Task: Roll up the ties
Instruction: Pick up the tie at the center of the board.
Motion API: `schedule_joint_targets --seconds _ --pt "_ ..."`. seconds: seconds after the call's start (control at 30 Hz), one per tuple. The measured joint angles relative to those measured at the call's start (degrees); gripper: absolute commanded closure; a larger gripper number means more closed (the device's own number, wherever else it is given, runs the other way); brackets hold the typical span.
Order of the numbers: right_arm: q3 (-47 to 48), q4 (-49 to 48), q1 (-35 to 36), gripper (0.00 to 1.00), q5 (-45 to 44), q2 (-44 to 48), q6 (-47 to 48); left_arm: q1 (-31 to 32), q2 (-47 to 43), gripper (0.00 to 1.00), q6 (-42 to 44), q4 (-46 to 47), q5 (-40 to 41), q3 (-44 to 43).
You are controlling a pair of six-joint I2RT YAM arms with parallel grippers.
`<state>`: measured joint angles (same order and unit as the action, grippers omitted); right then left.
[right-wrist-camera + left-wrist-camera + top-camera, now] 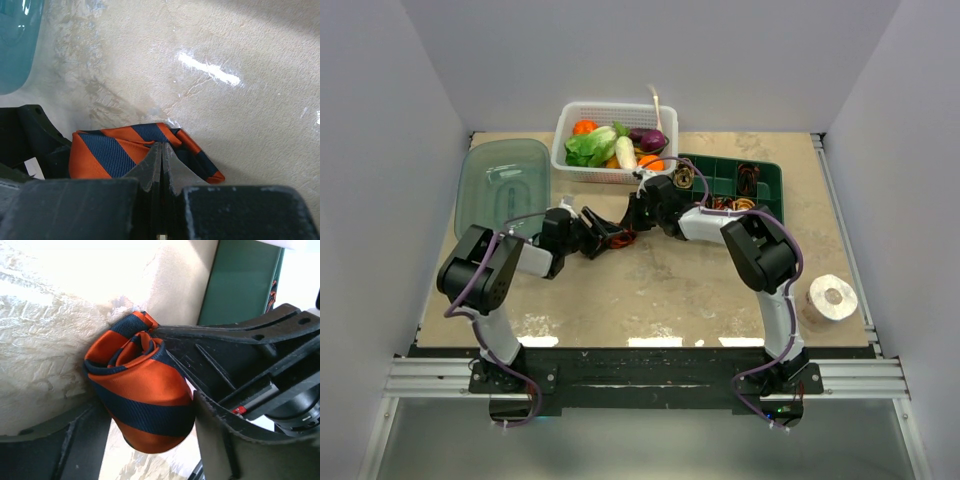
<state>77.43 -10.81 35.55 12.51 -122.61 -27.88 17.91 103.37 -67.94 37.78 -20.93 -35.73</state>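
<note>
An orange-and-navy striped tie (145, 390), rolled into a coil, lies on the table just left of centre (620, 238). My left gripper (150, 432) has a finger on each side of the coil, and the fabric touches both. My right gripper (161, 146) is shut, and its tips press into the top edge of the coil (110, 152). I see no fabric between them. In the top view the left gripper (605, 240) and the right gripper (638, 222) meet over the tie. Other coiled ties (748, 180) sit in the green tray (770, 172).
A white basket (565, 125) of vegetables stands at the back. A teal lid (505, 185) lies at the left. A white tape roll (832, 297) sits near the right edge. The green tray's wall (240, 280) rises just beyond the coil.
</note>
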Motion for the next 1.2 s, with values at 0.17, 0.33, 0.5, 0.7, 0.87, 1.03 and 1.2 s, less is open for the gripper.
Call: schedule_joint_targets --seconds 0.17,0.33,0.5,0.7,0.87,1.03,1.2 --pt "0.0 0.1 0.0 1.00 0.0 0.1 0.0 0.2 0.4 0.42 -0.6 2.4 0.5 1.3" --pt "0.0 2.8 0.0 1.00 -1.0 1.8 0.2 0.3 0.1 0.47 -0.5 4.3 0.7 3.0" --pt "-0.4 6.1 -0.7 0.99 -1.5 5.7 0.6 0.5 -2.1 0.53 0.6 2.2 1.8 3.9" --pt "-1.4 7.3 -3.4 0.80 -1.0 12.7 1.4 0.5 -4.9 0.57 5.0 -1.2 1.7 4.2" --pt "-3.3 6.5 -5.3 0.65 1.2 15.9 2.0 0.5 -9.0 0.57 10.9 -7.3 1.1 3.9" --pt "-5.3 5.9 -6.3 0.40 5.7 16.2 2.7 0.5 -16.2 0.57 19.4 -18.5 1.2 -0.2" --pt "-6.6 5.6 -7.1 0.20 10.6 18.7 3.5 0.5 -23.8 0.57 27.3 -26.9 1.2 -5.7"
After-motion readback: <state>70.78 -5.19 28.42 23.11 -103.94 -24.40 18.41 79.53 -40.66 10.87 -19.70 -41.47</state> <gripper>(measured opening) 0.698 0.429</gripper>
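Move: The rolled tie sits between the left hand's open fingers, its middle about 1 cm to the right of that hand, level fore and aft and some 1 cm lower. From the right hand's shut fingertips, which touch the roll, its middle is about 2 cm left, 1 cm back and 1 cm below. From the left hand, the vegetable basket stands roughly 20 cm straight ahead, and the green box 8 cm ahead and 25 cm right. The left fingers close around the rolled tie and pinch it while the hand draws back about 3 cm; then that hand lifts some 9 cm, its fingertips tilting up and the wrist rolling by some 20 degrees each. The right hand's shut fingertips first stay on the roll, then come free, rise about 10 cm and move 5 cm right, away from the roll, opening wide. ##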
